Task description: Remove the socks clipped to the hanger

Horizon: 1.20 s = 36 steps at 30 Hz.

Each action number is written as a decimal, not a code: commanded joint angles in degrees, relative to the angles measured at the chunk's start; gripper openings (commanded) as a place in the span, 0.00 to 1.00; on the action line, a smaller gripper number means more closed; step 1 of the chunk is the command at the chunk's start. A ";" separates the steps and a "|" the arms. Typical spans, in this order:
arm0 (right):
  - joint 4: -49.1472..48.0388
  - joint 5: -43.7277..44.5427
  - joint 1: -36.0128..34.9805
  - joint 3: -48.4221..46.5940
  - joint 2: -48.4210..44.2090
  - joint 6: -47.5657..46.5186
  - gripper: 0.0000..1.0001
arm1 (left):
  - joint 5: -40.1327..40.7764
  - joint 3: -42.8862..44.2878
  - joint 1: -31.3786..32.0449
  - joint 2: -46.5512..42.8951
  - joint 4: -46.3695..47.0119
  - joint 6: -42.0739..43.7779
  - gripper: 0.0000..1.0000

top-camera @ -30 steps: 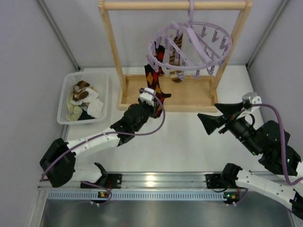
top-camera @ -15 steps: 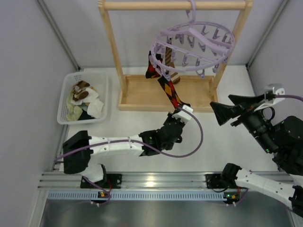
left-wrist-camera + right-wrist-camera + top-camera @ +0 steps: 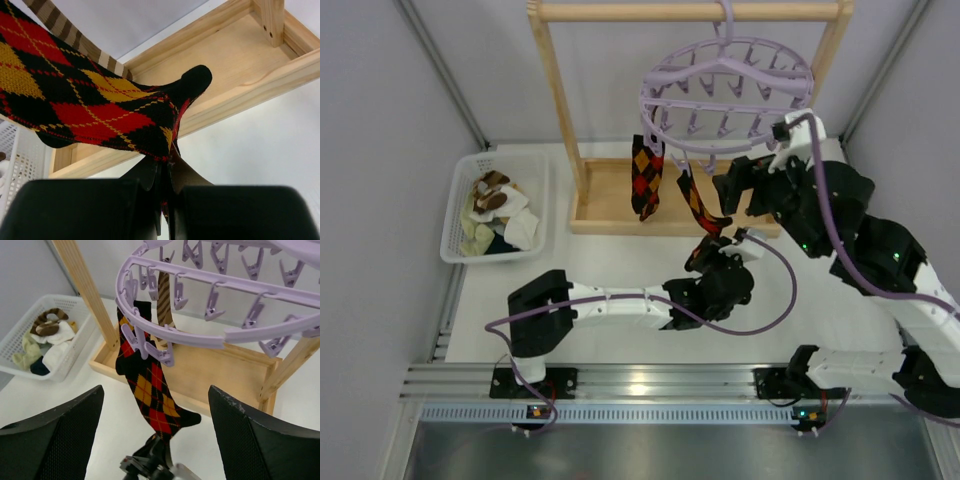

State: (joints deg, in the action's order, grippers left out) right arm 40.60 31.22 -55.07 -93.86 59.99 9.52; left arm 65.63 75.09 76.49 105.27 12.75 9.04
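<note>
The lavender hanger (image 3: 725,95) hangs from the wooden rack's top bar. One black argyle sock (image 3: 645,180) dangles from its near-left rim. A second argyle sock (image 3: 698,205) stretches down and forward from a clip (image 3: 150,347). My left gripper (image 3: 712,243) is shut on its toe, which the left wrist view shows as dark fabric (image 3: 100,100) pinched at the gripper (image 3: 167,160). A brown striped sock (image 3: 163,295) hangs behind it. My right gripper (image 3: 156,390) is open just below the hanger's near rim (image 3: 200,285), its fingers (image 3: 55,440) to the right of the stretched sock and not touching it.
The wooden rack (image 3: 560,100) has a tray base (image 3: 240,65) behind the socks. A white basket (image 3: 455,215) at the left holds removed socks and cloth pieces. The right arm (image 3: 860,235) reaches in from the right, close to the rack's right post (image 3: 825,75).
My left gripper has carried the sock's toe rightward and nearer, stretching the sock. The right arm has swung in from the right to the hanger's near rim. The hanger has turned.
</note>
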 commanded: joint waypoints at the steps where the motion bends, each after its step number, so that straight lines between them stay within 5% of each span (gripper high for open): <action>1: 4.14 0.95 -0.21 -4.13 5.56 -1.26 0.79 | 2.84 4.36 0.24 2.56 0.87 3.17 0.00; 9: 3.52 -0.46 -1.00 -8.17 12.69 -2.66 0.66 | 2.40 9.37 0.15 8.54 0.78 6.34 0.00; 20: 3.52 2.52 -1.09 -15.20 22.10 -6.18 0.62 | 1.79 10.78 0.24 9.25 0.78 6.87 0.00; 36: -0.08 12.28 -0.30 -13.63 27.11 -10.92 0.59 | 1.52 9.55 0.68 7.76 0.87 6.34 0.00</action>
State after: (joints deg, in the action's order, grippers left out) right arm 43.68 38.96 -55.37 -106.98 86.43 1.04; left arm 67.05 83.68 76.55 114.91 12.73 15.22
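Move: About 10 cm ahead of the open right hand, 7 cm to its left and 5 cm lower is the clip holding the near argyle sock's top. The second argyle sock's middle hangs some 5 cm farther out and 5 cm left of that clip, about 14 cm below the hand; the hanger ring's centre is about 19 cm ahead, 1 cm left, near hand height. From the left hand, already holding the near sock's lower end, the clip is roughly 9 cm ahead, 9 cm left and 17 cm up. Reaching forward and left about 8 cm each while sinking some 6 cm, with a slight lift midway, the right hand brings its fingertips to either side of the near sock's clip, narrowing their gap by about a quarter and rolling some 20 degrees, left side down. The left hand keeps its pinch on the sock's lower end, draws it about 3 cm right and 2 cm down early on, then holds. ##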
